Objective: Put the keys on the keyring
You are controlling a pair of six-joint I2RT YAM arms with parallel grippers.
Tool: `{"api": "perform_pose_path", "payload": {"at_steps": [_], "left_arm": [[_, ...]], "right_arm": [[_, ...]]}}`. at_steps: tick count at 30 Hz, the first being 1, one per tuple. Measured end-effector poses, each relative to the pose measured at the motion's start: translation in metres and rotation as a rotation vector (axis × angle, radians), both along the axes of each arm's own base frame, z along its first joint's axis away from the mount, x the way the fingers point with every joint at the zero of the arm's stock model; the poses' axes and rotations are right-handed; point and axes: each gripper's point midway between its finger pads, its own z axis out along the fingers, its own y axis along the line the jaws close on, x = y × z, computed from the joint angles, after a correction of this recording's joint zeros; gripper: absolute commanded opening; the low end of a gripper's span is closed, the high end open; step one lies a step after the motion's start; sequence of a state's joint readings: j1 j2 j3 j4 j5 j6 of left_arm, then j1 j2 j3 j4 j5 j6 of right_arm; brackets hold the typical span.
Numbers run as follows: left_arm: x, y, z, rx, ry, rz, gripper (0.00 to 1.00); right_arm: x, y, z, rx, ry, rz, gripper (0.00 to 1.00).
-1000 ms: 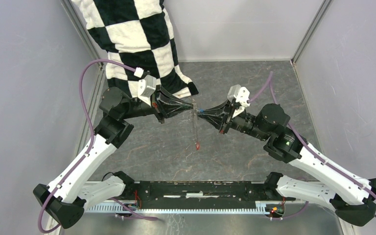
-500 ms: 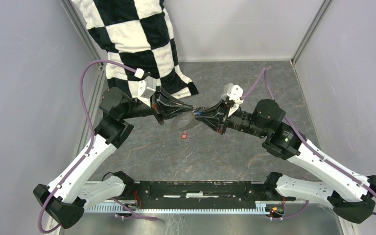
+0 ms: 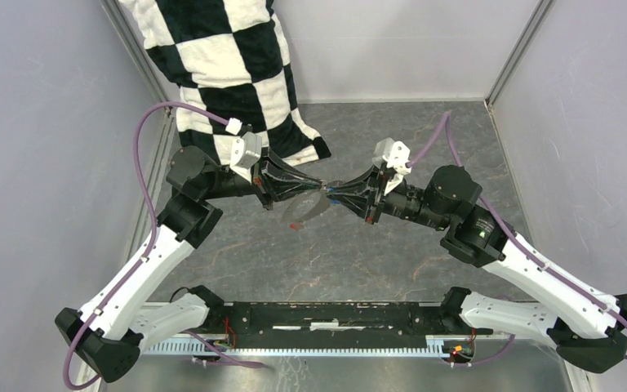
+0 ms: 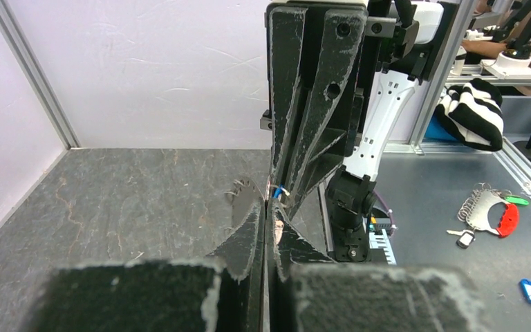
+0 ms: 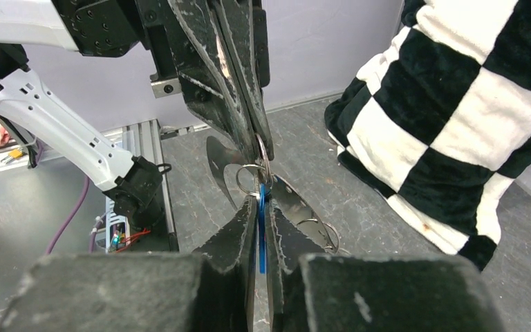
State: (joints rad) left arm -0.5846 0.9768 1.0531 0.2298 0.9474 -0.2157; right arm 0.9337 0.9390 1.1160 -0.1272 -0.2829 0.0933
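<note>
My two grippers meet tip to tip above the middle of the dark floor. The left gripper [image 3: 320, 189] [image 4: 268, 205] is shut on the rim of the keyring [image 3: 310, 209], a thin grey hoop that slants down to the left. The red key [image 3: 295, 226] hangs at the hoop's low end. The right gripper [image 3: 334, 194] [image 5: 263, 202] is shut on the blue key [image 5: 261, 232], held edge-on between its fingers. That key's small metal loop [image 5: 252, 178] touches the keyring [image 5: 264, 153] just below the left fingertips. Whether the loop sits around the hoop I cannot tell.
A black-and-white checkered cloth [image 3: 229, 65] lies at the back left, close behind the left wrist. Grey walls enclose the floor on three sides. The arms' base rail [image 3: 326, 322] runs along the near edge.
The keyring has swung from hanging straight down to slanting left, carrying the red key up and left. The right gripper has barely moved.
</note>
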Motion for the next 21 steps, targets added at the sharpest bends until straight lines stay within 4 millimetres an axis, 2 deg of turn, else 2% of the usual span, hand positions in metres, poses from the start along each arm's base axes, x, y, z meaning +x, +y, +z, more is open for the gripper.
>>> {"api": "perform_pose_path", "payload": {"at_steps": [4, 7, 9, 11, 14, 18, 21], "left_arm": [[0.000, 0.000, -0.004, 0.012, -0.003, -0.002, 0.02], [0.001, 0.000, -0.005, 0.015, -0.015, 0.000, 0.02], [0.001, 0.000, -0.006, 0.016, -0.026, 0.001, 0.02], [0.000, 0.000, -0.006, 0.019, -0.028, -0.004, 0.02], [-0.002, 0.000, -0.009, 0.028, -0.022, -0.016, 0.02], [-0.002, 0.000, -0.012, 0.037, -0.024, -0.013, 0.02], [-0.002, 0.000, -0.013, 0.042, -0.021, -0.013, 0.02]], "right_arm": [[0.000, -0.001, 0.005, 0.018, -0.008, -0.004, 0.10], [0.001, -0.002, 0.008, 0.028, -0.011, -0.014, 0.14], [0.002, -0.002, 0.009, 0.033, -0.013, -0.018, 0.25], [0.002, -0.002, 0.009, 0.033, -0.010, -0.019, 0.42], [0.004, -0.003, 0.008, 0.029, -0.006, -0.028, 0.57], [0.009, -0.010, 0.001, 0.004, 0.003, -0.078, 0.72], [0.007, -0.024, 0.000, 0.014, -0.018, -0.112, 0.82]]}}
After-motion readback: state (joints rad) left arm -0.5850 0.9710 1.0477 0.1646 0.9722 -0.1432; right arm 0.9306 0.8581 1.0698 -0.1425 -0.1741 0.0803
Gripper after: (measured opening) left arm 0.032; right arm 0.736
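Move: The blue key tag sits right between the right gripper's barely parted fingertips. From that hand, the metal keyring hangs some 5 cm to the left, 2 cm back and 5 cm down, and the red tag swings about 8 cm left, 2 cm back and 9 cm lower. For the left gripper, which already pinches a ring at the top of the keyring, the blue tag is roughly 2 cm to the right, 1 cm back and 1 cm lower. Let go of the blue key tag with the right gripper: lift about 1 cm, spread the fingers to roughly three quarters open while sinking back down, then draw off to the right some 2.5 cm, away from the left fingertips. Keep the left gripper shut on its ring and let that hand sink about 1 cm. ##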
